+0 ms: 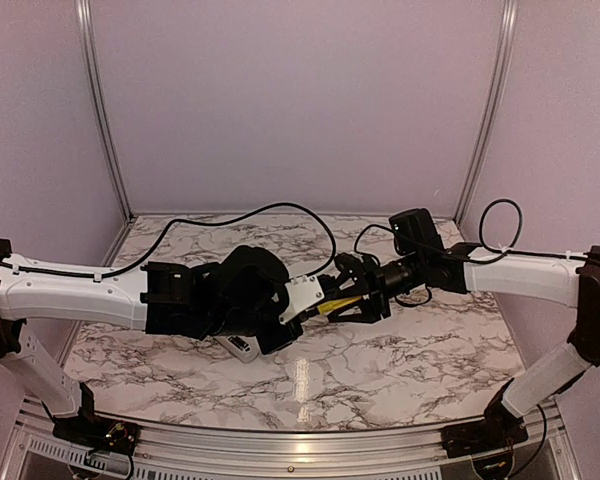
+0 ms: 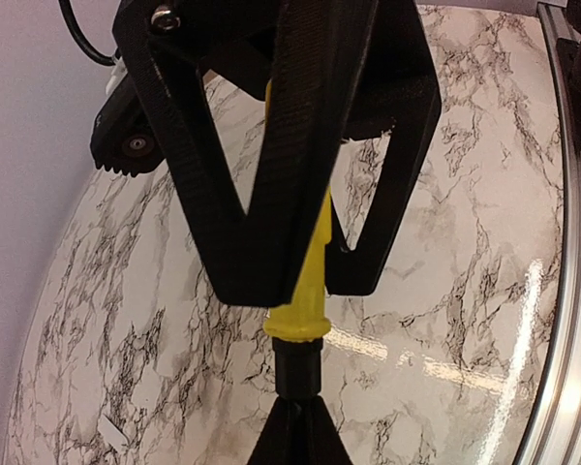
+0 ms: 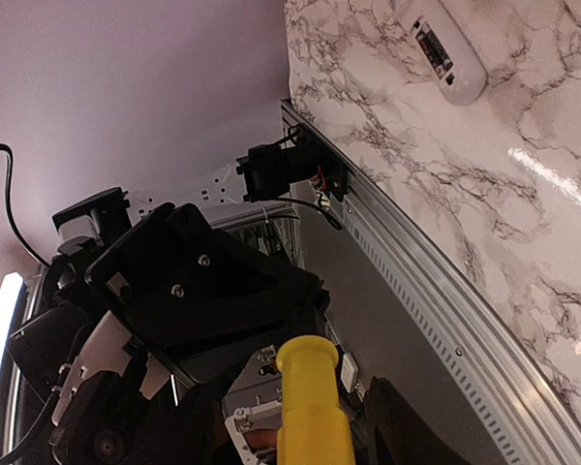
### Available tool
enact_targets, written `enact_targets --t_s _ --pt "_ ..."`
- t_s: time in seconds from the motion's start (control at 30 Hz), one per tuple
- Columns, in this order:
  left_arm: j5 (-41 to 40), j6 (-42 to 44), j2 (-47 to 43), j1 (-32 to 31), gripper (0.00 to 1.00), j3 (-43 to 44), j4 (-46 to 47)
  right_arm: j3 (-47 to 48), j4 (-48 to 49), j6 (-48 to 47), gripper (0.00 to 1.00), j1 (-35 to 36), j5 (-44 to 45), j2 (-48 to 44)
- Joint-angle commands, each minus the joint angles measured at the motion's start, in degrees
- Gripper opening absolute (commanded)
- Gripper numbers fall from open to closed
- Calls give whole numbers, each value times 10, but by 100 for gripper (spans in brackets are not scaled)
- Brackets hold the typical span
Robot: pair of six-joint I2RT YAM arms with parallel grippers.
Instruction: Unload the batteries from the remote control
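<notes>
The remote control (image 3: 447, 54), a slim white bar, lies on the marble table with its recessed compartment facing up; it also peeks out under the left arm (image 1: 242, 346). I cannot make out the batteries. Over the table's middle my left gripper (image 2: 298, 405) is shut on the black front end of a yellow-handled screwdriver (image 2: 308, 291). My right gripper (image 3: 310, 426) faces it from the other side. Its fingers (image 3: 412, 426) flank the yellow handle (image 3: 310, 387) with a gap on each side, so it stands open around it. From above, the two grippers meet at the screwdriver (image 1: 332, 306).
The metal rail of the table's near edge (image 3: 436, 291) runs below the arms. Purple walls enclose the back and sides. Black cables (image 1: 280, 212) loop over the far part of the marble top.
</notes>
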Motion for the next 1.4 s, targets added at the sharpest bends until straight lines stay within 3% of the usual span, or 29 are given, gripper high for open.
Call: enact_targets --t_s 0.0,0.33,0.6,0.97,1.0,1.1,1.23,1.27,1.37 --pt "8 8 1 -5 0 18 6 26 21 10 51 5 8 4" --pt "11 16 -3 -8 0 17 6 37 16 1 32 5 8 14" --pt "9 19 0 -10 0 16 11 36 10 -5 24 5 5 14" --pt "10 23 2 -13 0 18 16 38 2 -20 0 5 -3 15" --pt "18 16 2 -13 4 22 13 39 -2 -25 0 5 -4 14" --pt "56 2 1 -13 39 42 -20 51 -22 -51 0 5 -6 11" --pt "26 -16 -47 -13 79 9 -5 77 -67 -109 0 4 0 5" --pt "8 -23 -60 -13 94 -3 -4 83 -85 -126 0 4 3 5" --pt "-26 -37 -91 -11 99 -20 -34 95 -128 -162 0 3 19 4"
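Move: The screwdriver's yellow handle already stands between my right hand's half-open fingers, its middle within about 1 cm of that hand point. My left fingers, shut on the shaft, are some 7 cm to the right hand's left, 2 cm nearer the base and 2 cm lower. From my left hand the handle lies about 6 cm right, 2 cm ahead and 2 cm up; the remote control lies on the table, roughly 14 cm left of that hand, 4 cm farther out and 18 cm below. I close my right fingers onto the yellow handle just behind its collar, easing the hand forward barely half a centimetre, while my left hand holds the shaft almost still. Once the right grip is shut, my left fingers spread wide and let go of the shaft. My right hand then lifts the screwdriver about 2 cm, rolling it slightly, and my open left hand rises some 2 cm as well while drawing back a little. ##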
